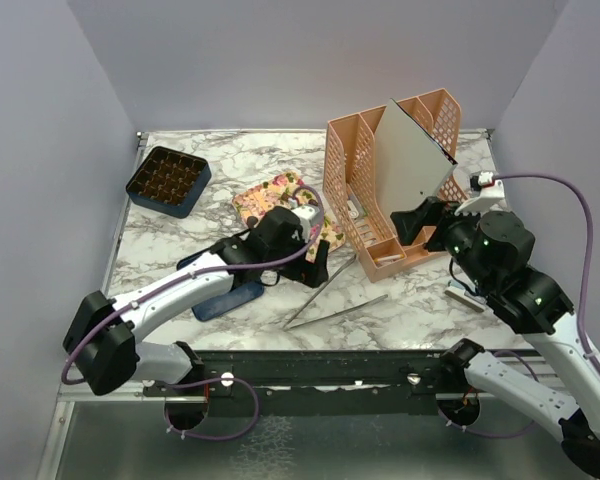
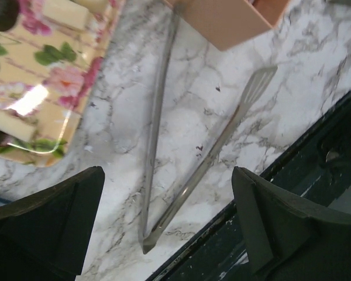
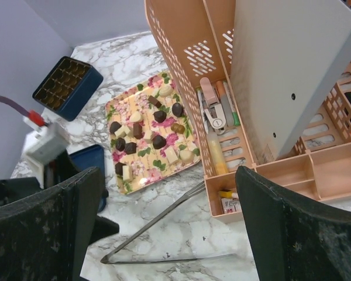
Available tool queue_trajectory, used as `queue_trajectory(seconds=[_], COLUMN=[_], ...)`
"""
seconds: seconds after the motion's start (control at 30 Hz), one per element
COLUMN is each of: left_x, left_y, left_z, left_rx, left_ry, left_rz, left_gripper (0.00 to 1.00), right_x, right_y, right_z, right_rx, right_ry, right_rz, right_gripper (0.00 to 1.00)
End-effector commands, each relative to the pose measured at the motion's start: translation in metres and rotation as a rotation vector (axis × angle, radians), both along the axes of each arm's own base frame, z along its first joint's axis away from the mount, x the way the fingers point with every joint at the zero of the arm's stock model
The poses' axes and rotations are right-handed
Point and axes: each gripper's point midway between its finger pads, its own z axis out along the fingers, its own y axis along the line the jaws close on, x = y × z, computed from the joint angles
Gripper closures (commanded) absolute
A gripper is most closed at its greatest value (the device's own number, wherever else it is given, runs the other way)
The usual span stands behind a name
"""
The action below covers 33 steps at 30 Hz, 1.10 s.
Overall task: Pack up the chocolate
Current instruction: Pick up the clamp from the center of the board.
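Note:
The chocolate [image 3: 159,141], several dark and cream pieces, lies on a floral tray [image 3: 141,175] left of the peach organizer. In the top view the chocolate [image 1: 270,195] and its tray [image 1: 252,200] are partly hidden by my left arm. The left gripper [image 1: 318,262] hangs open just right of the tray, over the metal tongs [image 2: 181,198], with nothing between its fingers [image 2: 52,216]. Higher up, my right gripper [image 1: 412,222] stands open and empty in front of the organizer, looking down over the tongs [image 3: 152,223]. At the back left sits the dark blue gridded box [image 1: 168,180].
The tall peach organizer [image 1: 390,180] with a grey sheet and stationery fills the back right. Metal tongs [image 1: 320,293] lie spread in a V on the marble near the front edge. A dark blue lid [image 3: 85,161] lies under my left arm. Grey walls enclose the table.

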Motion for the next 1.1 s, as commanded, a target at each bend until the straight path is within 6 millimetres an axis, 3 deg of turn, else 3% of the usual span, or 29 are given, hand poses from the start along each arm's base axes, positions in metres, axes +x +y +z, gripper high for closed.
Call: queue_trajectory(seconds=[0.0,0.17,0.5,0.73,1.07], left_x=[-0.018,-0.035,-0.057,-0.058,-0.047], left_y=[-0.012,-0.018,-0.019,-0.021,-0.037], left_z=[-0.024,-0.053,-0.091,-0.116,-0.124], left_rx=[0.100,0.217,0.381,0.504,0.531], left_ry=[-0.001,0.000,0.004,-0.043,-0.100], left_rz=[-0.073,-0.163,-0.282,-0.356,-0.430], left_gripper=[0.01,0.01,0.03,0.03,0.05], right_x=[-0.007,-0.012,-0.016,-0.014,-0.016], right_y=[-0.011,-0.020,-0.025,-0.027,-0.032], right_z=[0.004,0.013,0.021,0.022,0.026], right_rx=[-0.027,-0.010,0.014,0.007,0.005], right_ry=[-0.044,-0.077,-0.090,-0.088,-0.099], right_rz=[-0.008,-0.032,-0.055,-0.069,-0.083], right_gripper=[0.00,0.00,0.00,0.00,0.00])
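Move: The clamp lies open on the table below the left gripper: its middle is about 5 cm back, 3 cm to the right and 14 cm down. The flowered chocolate tray is some 12 cm ahead and 5 cm left of that gripper, the orange organizer some 15 cm ahead and 15 cm right, the blue tray level with it and 17 cm left. From the right hand the clamp is roughly 7 cm back, 14 cm left and 32 cm below. Lower the left gripper about 13 cm and draw it back some 6 cm, with a little to the right, down onto the open clamp. Meanwhile swing the fingers from slanting to the right to pointing steeply down, turning the wrist some 35 degrees, and keep them wide open so they straddle both clamp arms near the hinge. Ease the empty right hand up, back and right about 3 cm. ##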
